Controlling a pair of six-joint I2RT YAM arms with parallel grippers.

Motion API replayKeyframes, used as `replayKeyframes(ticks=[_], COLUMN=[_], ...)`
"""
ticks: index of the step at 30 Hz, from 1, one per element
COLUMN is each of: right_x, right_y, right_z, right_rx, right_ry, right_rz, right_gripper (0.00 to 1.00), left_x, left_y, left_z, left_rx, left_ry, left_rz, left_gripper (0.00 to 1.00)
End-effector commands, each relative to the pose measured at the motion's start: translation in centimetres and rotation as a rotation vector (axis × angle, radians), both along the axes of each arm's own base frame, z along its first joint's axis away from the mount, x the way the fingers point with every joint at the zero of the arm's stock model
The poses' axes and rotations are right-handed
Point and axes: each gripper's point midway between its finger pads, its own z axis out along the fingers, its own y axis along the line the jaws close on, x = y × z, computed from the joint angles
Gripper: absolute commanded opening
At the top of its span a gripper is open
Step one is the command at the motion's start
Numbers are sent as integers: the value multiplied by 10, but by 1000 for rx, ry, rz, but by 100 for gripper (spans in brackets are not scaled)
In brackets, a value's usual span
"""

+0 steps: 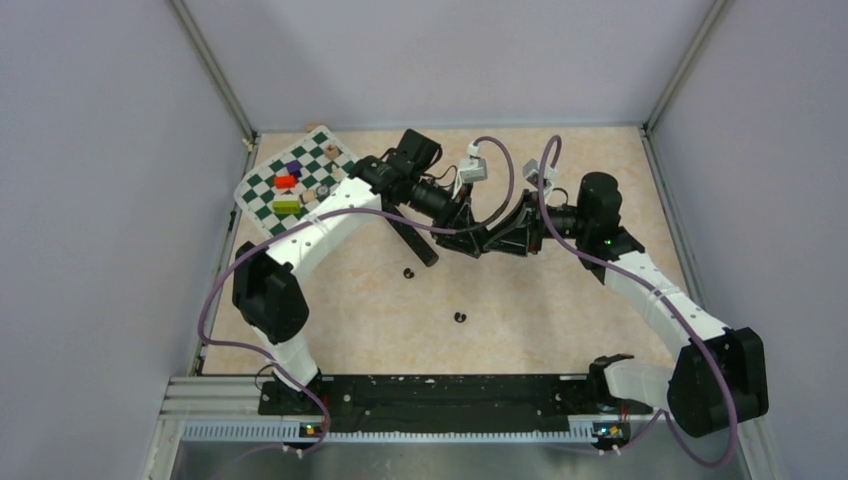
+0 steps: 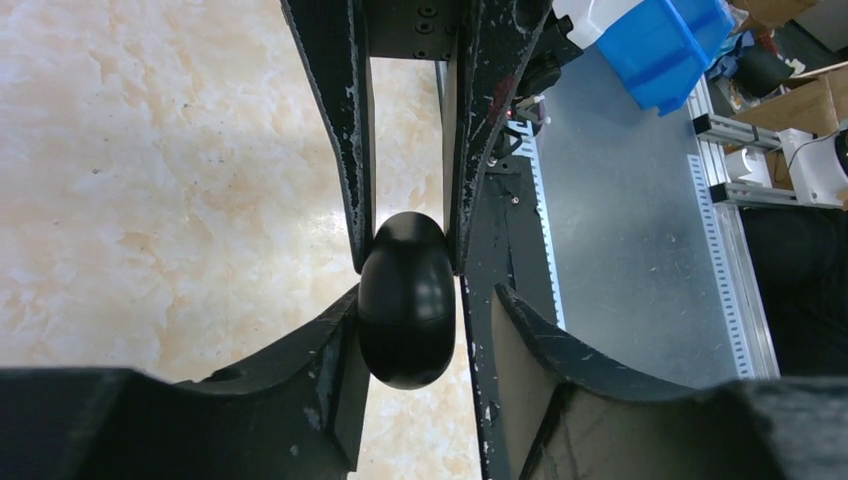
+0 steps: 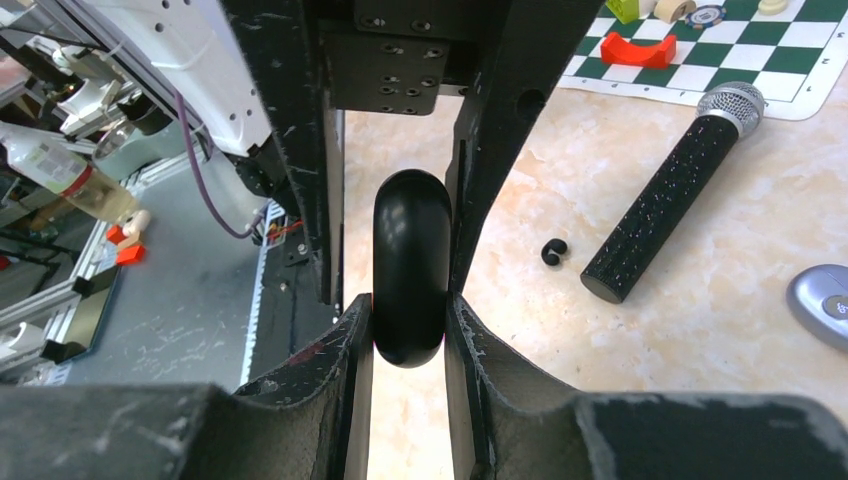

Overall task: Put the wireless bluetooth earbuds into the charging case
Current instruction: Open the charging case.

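Observation:
The black oval charging case (image 3: 411, 250) hangs above the table, closed, with my right gripper (image 3: 408, 300) shut on its sides. My left gripper (image 2: 428, 295) faces it from the other end, open. Its left finger (image 2: 330, 350) touches the case (image 2: 407, 300), and a small gap shows on the other side. In the top view both grippers meet mid-table, left (image 1: 470, 236) and right (image 1: 512, 238). One black earbud (image 1: 409, 272) lies near the microphone and shows again in the right wrist view (image 3: 552, 252). A second black earbud (image 1: 460, 318) lies nearer the front.
A long black microphone (image 1: 412, 240) (image 3: 670, 200) lies left of the grippers. A green-and-white chessboard mat (image 1: 265, 185) with small coloured blocks sits at the back left. A pale oval case (image 3: 825, 300) shows at the right edge of the right wrist view.

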Motion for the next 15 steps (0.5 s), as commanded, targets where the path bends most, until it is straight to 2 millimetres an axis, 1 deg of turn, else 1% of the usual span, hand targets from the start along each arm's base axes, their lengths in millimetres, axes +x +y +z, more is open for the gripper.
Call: replayKeyframes(ticks=[1,2,7,10,11,13,15], right_x=[2,2,3,2,2,1,1], right_y=[-1,-1,0,0,0,0,-2], right_z=[9,8,7,6,6,7,9], right_rx=[21,20,19,18,18,15,12], right_ry=[-45,-42,-40,-33,-32,-21,-7], right_rz=[18,18,17,22,26,39,53], right_gripper=[12,12,12,13,15,24,34], left_x=[-3,-3,0,0,0,0,-2], left_y=[0,0,-2,-3,-2,-2,-1], left_z=[19,19,17,16,16,15,14], left_rx=[-53,-51,-46,-46,-47,-44,-44], left_ry=[-44,-40,-35,-34,-35,-36,-35], left_rz=[-3,-2,5,4,4,-1,-8], left_gripper=[47,41,21,11,7,0,0])
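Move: The black charging case is in the air, already held by the right fingers: about 1 cm left of the right hand point, level with it in reach and height. From the left hand point the case is roughly 1 cm ahead and otherwise centred. On the table some 24 cm below the left hand, the near black earbud lies about 3 cm to its left, the far black earbud 12 cm ahead and 16 cm left, and the microphone's middle 23 cm ahead and 17 cm left. Easing forward by only about half a centimetre, the left hand shuts its part-open fingers from just over half to about a third open, pinching the case's two sides, with its back finger coming onto the case. The right hand stays almost in place and keeps its pinch on the case from the opposite side. ##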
